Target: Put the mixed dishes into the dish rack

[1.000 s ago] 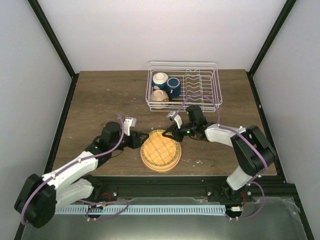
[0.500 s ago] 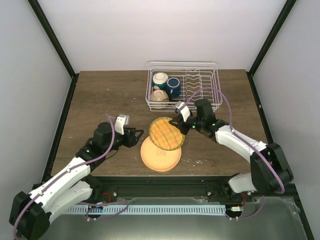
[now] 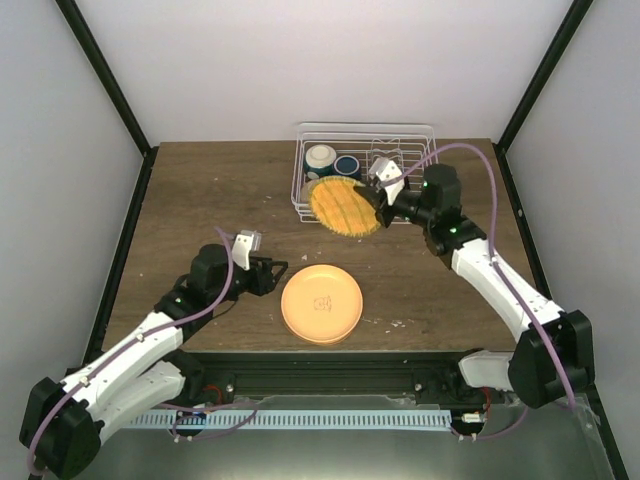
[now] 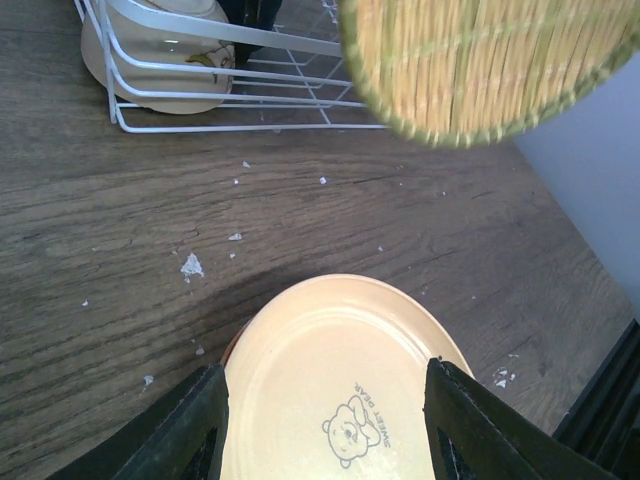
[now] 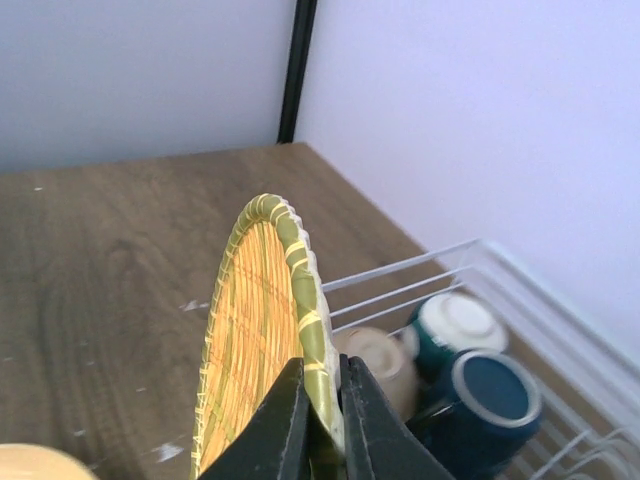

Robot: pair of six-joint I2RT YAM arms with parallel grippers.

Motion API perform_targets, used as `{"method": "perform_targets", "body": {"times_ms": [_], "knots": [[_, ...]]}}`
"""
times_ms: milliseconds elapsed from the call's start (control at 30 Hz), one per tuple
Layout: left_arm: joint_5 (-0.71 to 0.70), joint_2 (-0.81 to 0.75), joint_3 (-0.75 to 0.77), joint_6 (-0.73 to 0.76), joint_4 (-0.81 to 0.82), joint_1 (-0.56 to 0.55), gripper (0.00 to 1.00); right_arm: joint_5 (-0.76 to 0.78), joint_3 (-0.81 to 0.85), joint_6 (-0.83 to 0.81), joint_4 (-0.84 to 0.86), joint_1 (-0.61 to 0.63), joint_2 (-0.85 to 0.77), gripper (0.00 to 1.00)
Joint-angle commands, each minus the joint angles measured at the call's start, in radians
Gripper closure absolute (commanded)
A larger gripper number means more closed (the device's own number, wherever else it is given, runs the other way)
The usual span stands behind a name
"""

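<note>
My right gripper (image 3: 380,200) (image 5: 322,375) is shut on the rim of the woven-pattern plate (image 3: 343,205) (image 5: 250,340). It holds the plate on edge in the air at the front left of the white wire dish rack (image 3: 366,125) (image 5: 400,275). In the rack lie a cream bowl (image 3: 321,157), a dark blue cup (image 3: 349,166) (image 5: 490,400) and a teal cup with a white rim. A plain orange plate (image 3: 321,303) (image 4: 330,360) with a bear print lies flat on the table. My left gripper (image 3: 275,275) (image 4: 325,420) is open at that plate's left edge.
White crumbs are scattered on the wooden table (image 4: 190,265) between the orange plate and the rack. The rack's upright prongs (image 3: 395,165) fill its right half. Black frame posts stand at the table's back corners.
My right gripper has lifted the woven plate off the orange plate and carried it up and back to the rack's front. My left gripper has drawn back slightly from the orange plate.
</note>
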Motion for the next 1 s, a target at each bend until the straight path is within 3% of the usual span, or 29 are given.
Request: {"method": "perform_targets", "body": {"times_ms": [0, 500, 633, 967], "knots": [[0.014, 0.007, -0.003, 0.021, 0.027, -0.001, 0.44, -0.008, 0.123, -0.155, 0.072, -0.062, -0.007, 0.99], [0.099, 0.109, -0.034, -0.007, 0.124, -0.001, 0.44, -0.266, 0.418, -0.416, 0.121, -0.356, 0.299, 0.99], [0.105, 0.117, -0.045, -0.003, 0.147, 0.0, 0.44, -0.362, 0.471, -0.539, 0.134, -0.385, 0.392, 0.99], [0.084, 0.092, -0.045, 0.023, 0.134, -0.001, 0.44, -0.412, 0.672, -0.777, -0.057, -0.392, 0.585, 0.99]]}}
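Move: The right hand holds the woven plate by its rim; the rack's plate slots lie about 18 cm ahead, 11 cm right and 14 cm below. From that hand the blue mug stands 18 cm ahead, 3 left, the green-white cup 23 ahead, 12 left, and the beige cup 13 ahead, 12 left, all some 15 below. The left hand has the peach plate 4 cm back, 11 right, 9 below, and the slots 33 ahead, 35 right, 4 below. Right hand carries the pinched woven plate about 20 cm forward-right over the rack, rising then sinking; left sinks. ##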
